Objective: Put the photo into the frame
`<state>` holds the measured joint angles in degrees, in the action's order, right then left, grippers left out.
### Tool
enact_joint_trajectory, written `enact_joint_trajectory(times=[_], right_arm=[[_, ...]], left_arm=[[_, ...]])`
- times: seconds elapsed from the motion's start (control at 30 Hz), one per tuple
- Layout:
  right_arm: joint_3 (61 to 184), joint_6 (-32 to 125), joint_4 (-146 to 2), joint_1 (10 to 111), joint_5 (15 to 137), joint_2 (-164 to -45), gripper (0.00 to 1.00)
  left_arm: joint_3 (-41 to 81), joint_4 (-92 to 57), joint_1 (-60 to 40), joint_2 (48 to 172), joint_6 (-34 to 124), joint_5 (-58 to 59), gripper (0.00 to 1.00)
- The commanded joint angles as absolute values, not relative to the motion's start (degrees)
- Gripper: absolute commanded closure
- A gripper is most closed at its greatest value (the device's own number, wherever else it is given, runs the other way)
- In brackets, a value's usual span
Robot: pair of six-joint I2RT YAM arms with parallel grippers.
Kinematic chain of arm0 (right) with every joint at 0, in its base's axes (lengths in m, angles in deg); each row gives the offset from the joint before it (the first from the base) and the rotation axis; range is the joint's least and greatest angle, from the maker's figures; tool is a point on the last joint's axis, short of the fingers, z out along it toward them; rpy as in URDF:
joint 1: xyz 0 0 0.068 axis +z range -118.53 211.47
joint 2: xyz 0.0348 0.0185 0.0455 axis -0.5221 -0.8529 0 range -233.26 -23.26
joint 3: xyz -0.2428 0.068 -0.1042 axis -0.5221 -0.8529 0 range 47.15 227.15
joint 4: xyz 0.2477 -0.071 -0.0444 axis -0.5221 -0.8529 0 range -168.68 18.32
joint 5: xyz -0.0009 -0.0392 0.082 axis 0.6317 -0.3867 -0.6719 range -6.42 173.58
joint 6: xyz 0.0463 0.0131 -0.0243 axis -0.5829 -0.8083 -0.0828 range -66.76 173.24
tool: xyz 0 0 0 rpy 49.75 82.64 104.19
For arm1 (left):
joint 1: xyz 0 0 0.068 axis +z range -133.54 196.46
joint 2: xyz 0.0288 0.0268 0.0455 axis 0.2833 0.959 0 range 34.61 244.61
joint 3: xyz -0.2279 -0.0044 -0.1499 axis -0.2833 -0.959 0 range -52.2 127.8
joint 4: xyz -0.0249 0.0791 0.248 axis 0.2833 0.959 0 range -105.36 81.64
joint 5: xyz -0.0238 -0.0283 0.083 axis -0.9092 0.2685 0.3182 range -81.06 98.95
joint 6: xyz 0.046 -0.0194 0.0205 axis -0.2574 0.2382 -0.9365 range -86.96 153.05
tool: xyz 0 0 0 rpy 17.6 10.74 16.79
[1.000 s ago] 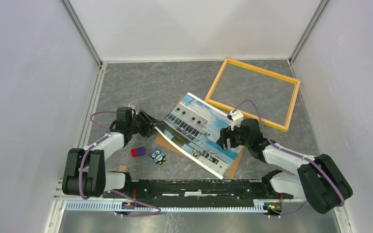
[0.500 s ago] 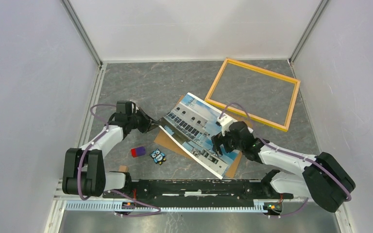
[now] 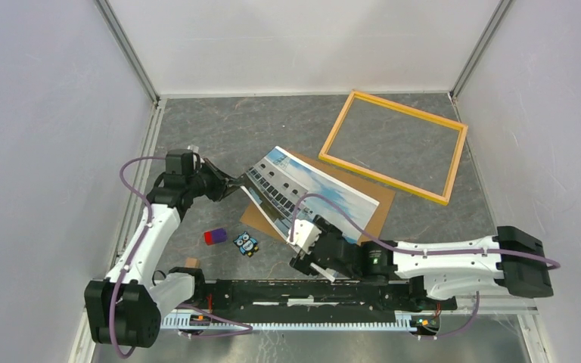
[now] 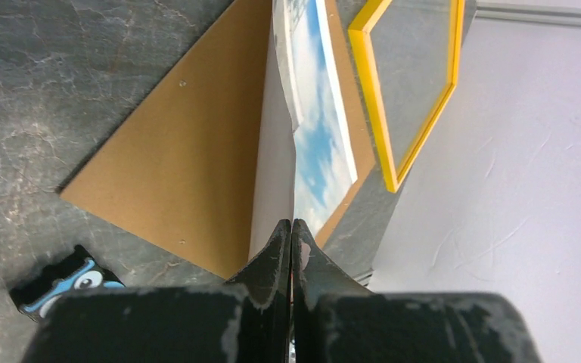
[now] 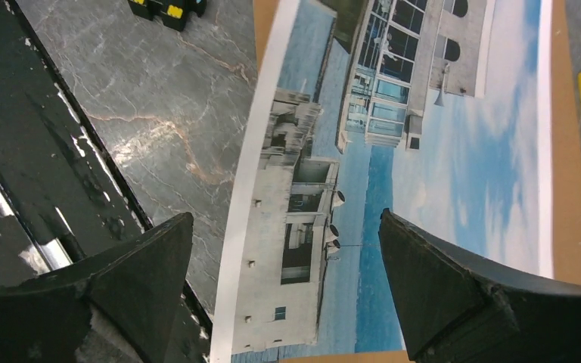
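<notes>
The photo [image 3: 310, 193], a print of a white building under blue sky, lies tilted over a brown backing panel [image 3: 374, 215] at mid-table. My left gripper [image 3: 238, 184] is shut on the photo's left corner and holds that end raised. In the left wrist view the closed gripper [image 4: 291, 227] pinches the sheet edge-on, white back [image 4: 272, 174] to the left. My right gripper [image 3: 306, 261] hovers open over the photo's near corner. Its view shows the gripper [image 5: 284, 219] spread wide above the print [image 5: 424, 151], touching nothing. The yellow-orange frame [image 3: 393, 145] lies flat at the back right.
A purple-and-red block [image 3: 214, 237], a small owl tile [image 3: 247, 243] and a tiny wooden block [image 3: 191, 263] lie near the left arm. The black base rail [image 3: 302, 291] runs along the near edge. White walls close in three sides.
My left gripper shut on the photo's corner and lifted it, uncovering more of the brown panel. The right gripper opened wider and swung from the photo's right edge to its near corner.
</notes>
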<state>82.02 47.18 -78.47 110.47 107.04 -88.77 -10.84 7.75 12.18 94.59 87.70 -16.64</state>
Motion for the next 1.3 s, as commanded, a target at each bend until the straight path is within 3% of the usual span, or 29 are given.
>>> enact_joint_trajectory(times=[0.0,0.27,0.53,0.83,1.07,1.27], right_arm=[[87.04,45.27,-81.46,115.59,120.36,-93.24,0.02],[89.45,41.98,-82.46,122.80,129.23,-101.16,0.03],[93.46,33.50,-92.52,126.41,143.03,-108.39,0.06],[87.42,30.36,-91.17,126.33,146.23,-101.98,0.25],[76.77,37.66,-78.92,122.88,142.01,-91.16,0.36],[71.76,45.54,-69.56,121.56,137.31,-83.50,0.52]], left_arm=[[-4.47,14.67,12.06,92.55,92.19,-16.12,0.98],[4.06,18.09,12.16,91.38,96.09,-15.35,0.98],[6.71,18.50,12.21,91.63,99.05,-15.98,0.98],[12.17,22.68,12.61,91.44,96.88,-11.66,0.98],[13.49,23.20,13.28,91.83,96.70,-11.79,0.98],[14.72,23.58,13.84,92.06,96.41,-11.70,0.98]])
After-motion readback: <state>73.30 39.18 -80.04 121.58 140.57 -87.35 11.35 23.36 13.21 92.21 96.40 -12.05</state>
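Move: The left hand already pinches the photo's left corner; the frame lies about 14 cm ahead, 39 cm right and 14 cm below it. For the open right hand, the photo's near corner is some 3 cm back, 6 cm right and 9 cm below. From the right hand, the brown board's middle is about 14 cm ahead and 4 cm right, the owl block 5 cm ahead and 15 cm left, both 10 cm lower. Left lifts its photo corner about 13 cm; right dips back, then rightward 7 cm, half-closing around the near corner. ##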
